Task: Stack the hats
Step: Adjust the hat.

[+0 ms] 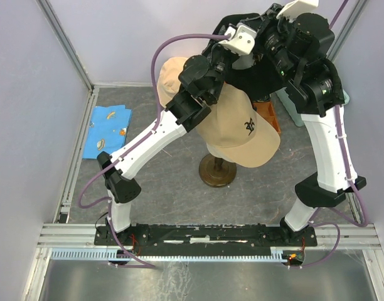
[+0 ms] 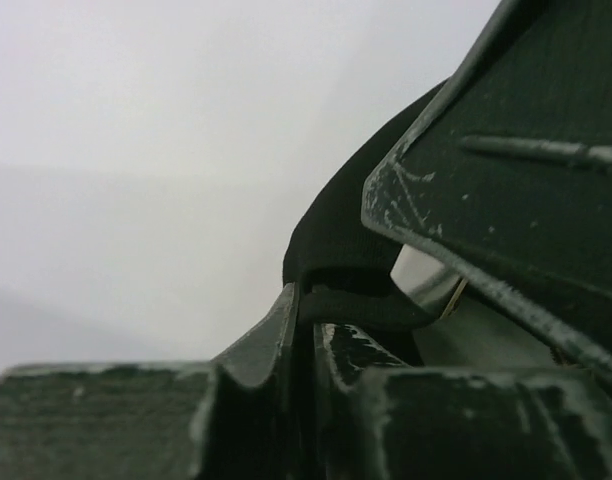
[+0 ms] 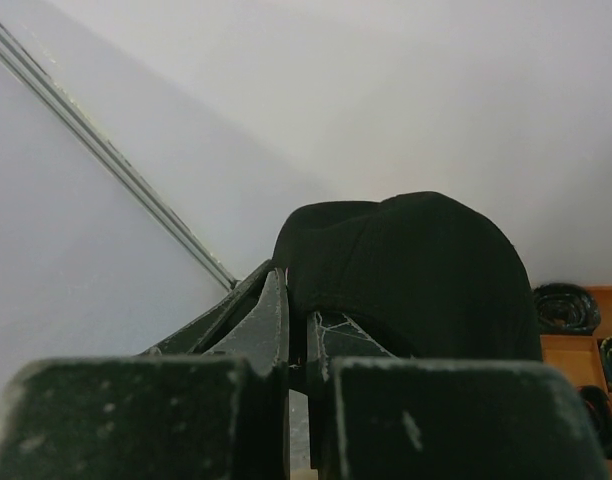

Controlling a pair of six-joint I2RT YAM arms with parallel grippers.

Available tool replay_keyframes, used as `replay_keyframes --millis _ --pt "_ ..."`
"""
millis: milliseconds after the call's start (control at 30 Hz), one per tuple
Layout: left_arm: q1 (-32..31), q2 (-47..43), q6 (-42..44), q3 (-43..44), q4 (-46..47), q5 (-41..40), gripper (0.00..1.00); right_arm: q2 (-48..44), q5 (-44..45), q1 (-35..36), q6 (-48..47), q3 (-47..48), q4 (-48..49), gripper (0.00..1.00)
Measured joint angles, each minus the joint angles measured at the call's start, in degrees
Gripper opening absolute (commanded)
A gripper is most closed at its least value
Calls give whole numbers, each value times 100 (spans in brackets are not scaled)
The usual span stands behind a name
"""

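Note:
A tan cap with a black emblem (image 1: 242,128) sits on a mannequin head, above the brown stand (image 1: 218,170) in the middle of the floor. Both arms reach over it and hold a black cap (image 1: 258,78) up between them at the back. In the left wrist view my left gripper (image 2: 311,325) is shut on a black edge strip of the black cap (image 2: 356,230). In the right wrist view my right gripper (image 3: 296,320) is shut on the rim of the black cap (image 3: 416,270), whose crown bulges just beyond the fingers. The mannequin head itself is hidden under the tan cap.
A blue patterned cloth (image 1: 107,128) lies on the floor at the left wall. A teal tub (image 1: 293,106) and an orange-brown tray (image 1: 270,116) stand at the back right, behind the right arm. The right wrist view shows a wooden box (image 3: 571,350) holding dark items.

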Motion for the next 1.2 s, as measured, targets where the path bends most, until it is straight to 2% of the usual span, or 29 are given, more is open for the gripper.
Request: replay_keyframes --millis 800,1200 --pt "35 168 -15 420 -330 463 3 -461 -85 -275 136 -817 494 0" --pt "116 -269 -450 452 -1397 977 5 -461 -361 -337 345 -876 614 0"
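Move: Hanging from the closed right fingers, the black cap has its middle about 7 cm below the right hand, some 2 cm to its left and level with it fore and aft. From the left hand, the cap's middle is some 4 cm to the right and 5 cm down, neither ahead nor back. The tan cap on the mannequin head sits roughly 16 cm back of the left hand, straight in line sideways, and 15 cm below. Closing the last part of their gap, the left fingers pinch the black cap's rim near the strap buckle, while the right hand keeps its hold. Both hands then ease to the right, the right by nearly 2 cm and the left a little over 1 cm while rising about 1 cm; finally the left draws back about 1.5 cm, its fingers swinging some 10 degrees clockwise. ##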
